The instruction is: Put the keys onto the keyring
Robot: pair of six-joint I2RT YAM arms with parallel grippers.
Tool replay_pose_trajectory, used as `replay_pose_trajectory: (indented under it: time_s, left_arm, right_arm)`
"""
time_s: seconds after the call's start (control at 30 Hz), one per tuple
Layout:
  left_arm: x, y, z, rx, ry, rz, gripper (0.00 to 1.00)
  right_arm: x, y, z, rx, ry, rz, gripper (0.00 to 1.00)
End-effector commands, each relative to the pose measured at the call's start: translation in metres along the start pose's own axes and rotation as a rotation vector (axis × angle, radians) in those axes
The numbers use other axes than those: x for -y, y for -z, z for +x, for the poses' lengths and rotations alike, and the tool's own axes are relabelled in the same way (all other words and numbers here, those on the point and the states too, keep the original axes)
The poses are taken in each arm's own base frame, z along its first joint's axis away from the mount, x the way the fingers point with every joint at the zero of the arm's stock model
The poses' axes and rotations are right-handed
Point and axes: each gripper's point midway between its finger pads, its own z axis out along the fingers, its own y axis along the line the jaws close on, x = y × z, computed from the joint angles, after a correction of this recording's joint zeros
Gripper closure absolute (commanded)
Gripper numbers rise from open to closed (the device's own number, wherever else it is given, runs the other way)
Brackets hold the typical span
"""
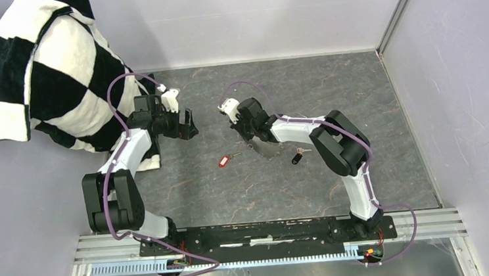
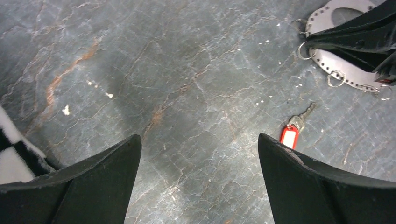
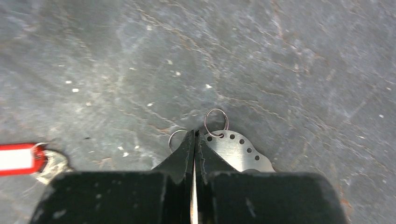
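Note:
The keyring (image 1: 269,151) is a flat silvery plate with a row of holes and small split rings (image 3: 215,122) hanging from it. My right gripper (image 3: 194,133) is shut on its thin edge, and a sliver of the plate (image 3: 236,150) shows between the fingers. The red-tagged key (image 1: 227,159) lies on the table just left of it, also visible as the key (image 2: 290,135) and the tag (image 3: 17,158). The black-headed key (image 1: 298,155) lies to the right. My left gripper (image 2: 198,136) hangs open over bare table, further left (image 1: 188,126), holding nothing.
A black-and-white checkered cloth (image 1: 52,67) hangs at the back left, its edge (image 2: 9,158) close to my left fingers. Grey walls enclose the dark marbled table (image 1: 312,192) at the back and right.

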Motion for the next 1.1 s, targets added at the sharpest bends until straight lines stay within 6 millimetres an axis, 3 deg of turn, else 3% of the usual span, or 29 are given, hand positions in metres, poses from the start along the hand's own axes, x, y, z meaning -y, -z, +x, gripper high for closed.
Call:
replay_pose_trajectory:
  time_s: [0.0,0.27,0.47,0.5,0.53,0.6,0.67,0.83,1.07]
  left_arm:
    - [0.023,0.012,-0.015,0.058,-0.108,0.126,0.0]
    - [0.062,0.054,-0.008,0.096,-0.475,0.289,0.0]
    - [0.106,0.088,-0.008,0.184,-0.749,0.391,0.0]
    - [0.112,0.091,-0.009,0.2,-0.773,0.4,0.0]
    - [0.115,0.093,-0.011,0.209,-0.779,0.404,0.0]
    - [0.117,0.093,-0.014,0.216,-0.741,0.41,0.0]
    - [0.116,0.088,-0.012,0.192,-0.693,0.419,0.0]
    - [0.109,0.075,-0.003,0.155,-0.619,0.405,0.0]
    - [0.103,0.07,-0.006,0.153,-0.595,0.373,0.0]
  right_arm:
    - [-0.024,0.03,-0.054,0.175,-0.027,-0.154,1.0]
    - [-0.062,0.096,-0.084,0.334,-0.034,-0.377,1.0]
    - [-0.068,0.126,-0.088,0.389,-0.045,-0.399,1.0]
    - [-0.061,0.125,-0.086,0.388,-0.049,-0.358,1.0]
    - [-0.054,0.122,-0.082,0.375,-0.047,-0.313,0.9]
    - [-0.039,0.107,-0.073,0.329,-0.038,-0.222,0.52]
    - [-0.027,0.09,-0.065,0.266,-0.031,-0.155,0.4]
    - [-0.012,0.051,-0.059,0.202,-0.013,-0.068,0.33]
    - [-0.011,0.019,-0.057,0.162,0.003,-0.059,0.38]
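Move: The right hand's shut fingertips are low at the near-left, ringed end of the keyring plate: a small ring is about 2 cm ahead, and the plate's middle some 6 cm right and 1 cm back. From this hand the red-tagged key is 8 cm back and 6 cm left. For the open left hand, that key lies about 6 cm back, 14 cm right and 9 cm below, the plate's middle 26 cm right and 1 cm ahead. The right hand's closed fingertips come away from the keyring plate's ringed end, apparently empty, rising about 12 cm while drawing back and left. Its fingers then open well over halfway, and it comes forward and down again, its wrist tilt mostly undone, towards the rings. Meanwhile the open left hand swings back, right and up, turning some 40 degrees clockwise, then sinks slightly to face the red-tagged key from above. ##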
